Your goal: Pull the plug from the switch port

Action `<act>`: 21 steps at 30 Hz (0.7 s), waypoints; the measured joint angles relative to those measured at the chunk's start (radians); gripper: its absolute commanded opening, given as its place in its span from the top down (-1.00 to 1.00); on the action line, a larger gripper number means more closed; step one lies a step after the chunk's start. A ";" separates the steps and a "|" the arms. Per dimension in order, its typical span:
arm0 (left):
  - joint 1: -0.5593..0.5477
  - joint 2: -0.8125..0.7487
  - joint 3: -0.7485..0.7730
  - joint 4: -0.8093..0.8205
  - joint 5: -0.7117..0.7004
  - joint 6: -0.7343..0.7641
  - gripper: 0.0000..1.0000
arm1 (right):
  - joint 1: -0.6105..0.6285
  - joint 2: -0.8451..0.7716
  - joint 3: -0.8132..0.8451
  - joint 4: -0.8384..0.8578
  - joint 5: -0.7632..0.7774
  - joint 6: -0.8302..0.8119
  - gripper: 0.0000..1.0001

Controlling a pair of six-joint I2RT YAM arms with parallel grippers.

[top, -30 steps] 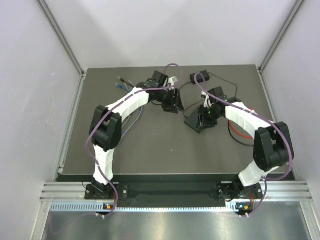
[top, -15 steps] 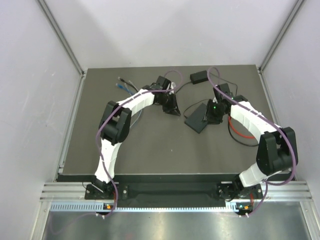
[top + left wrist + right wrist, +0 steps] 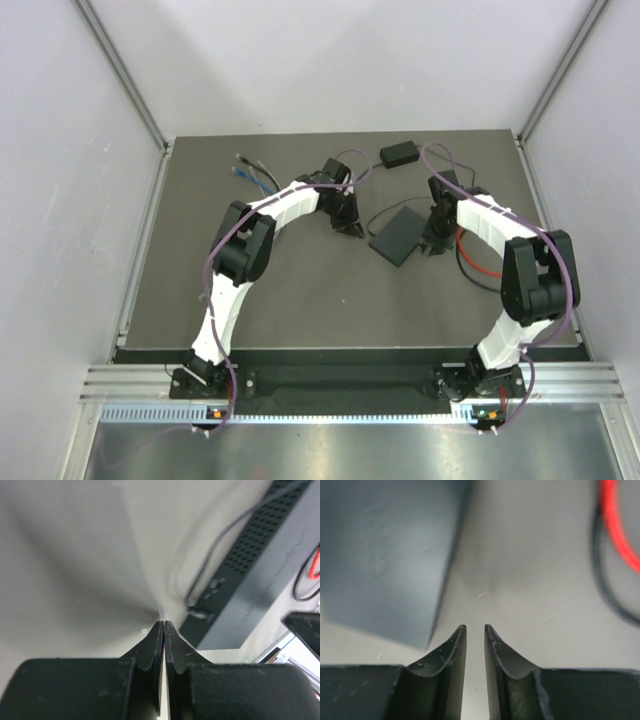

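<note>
The switch is a flat dark grey box lying on the mat between the two arms. In the left wrist view its perforated edge shows, with a small black plug sitting in a socket and a thin cord rising from it. My left gripper is just left of the switch, its jaws shut with nothing between them, short of the plug. My right gripper hangs at the switch's right edge. Its jaws stand a narrow gap apart over bare mat, beside the switch.
A small black adapter block lies at the back, its thin cord curling toward the switch. A red cable and a black one loop right of the right gripper. Blue and black loose cables lie at the back left.
The left jaws have closed and the left arm has folded in closer to the switch. The right gripper has moved off the switch to its right side and its jaws have narrowed.
</note>
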 measured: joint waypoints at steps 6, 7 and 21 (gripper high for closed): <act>-0.053 0.006 0.047 0.001 -0.010 -0.024 0.85 | -0.082 0.064 0.033 -0.017 0.034 -0.032 0.61; -0.062 0.010 0.058 0.002 -0.016 -0.029 0.85 | -0.091 0.075 0.043 -0.016 0.034 -0.040 0.60; -0.099 0.017 0.054 -0.005 0.006 -0.043 0.91 | -0.105 0.237 0.159 0.063 -0.042 -0.158 0.58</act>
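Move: The black plug, in the port at the switch's near-left corner, lies about 3 cm to the left gripper's right, level with it and some 1 cm lower; the switch's middle is about 10 cm right, level with it. From the right gripper the switch's middle is about 7 cm left, 4 cm ahead and 4 cm below, the black plug about 15 cm left and 4 ahead, and the red cable's nearest bend about 9 cm right, roughly level ahead. Bring the left gripper, still shut, about 5 cm right and 3 cm back, a centimetre higher, until its tips come against the plug at the switch's near-left corner and push there. Meanwhile swing the right gripper 4 cm right, then forward some 5 cm while sinking about 3, easing slightly left in beside the switch's right edge, its small opening kept. ##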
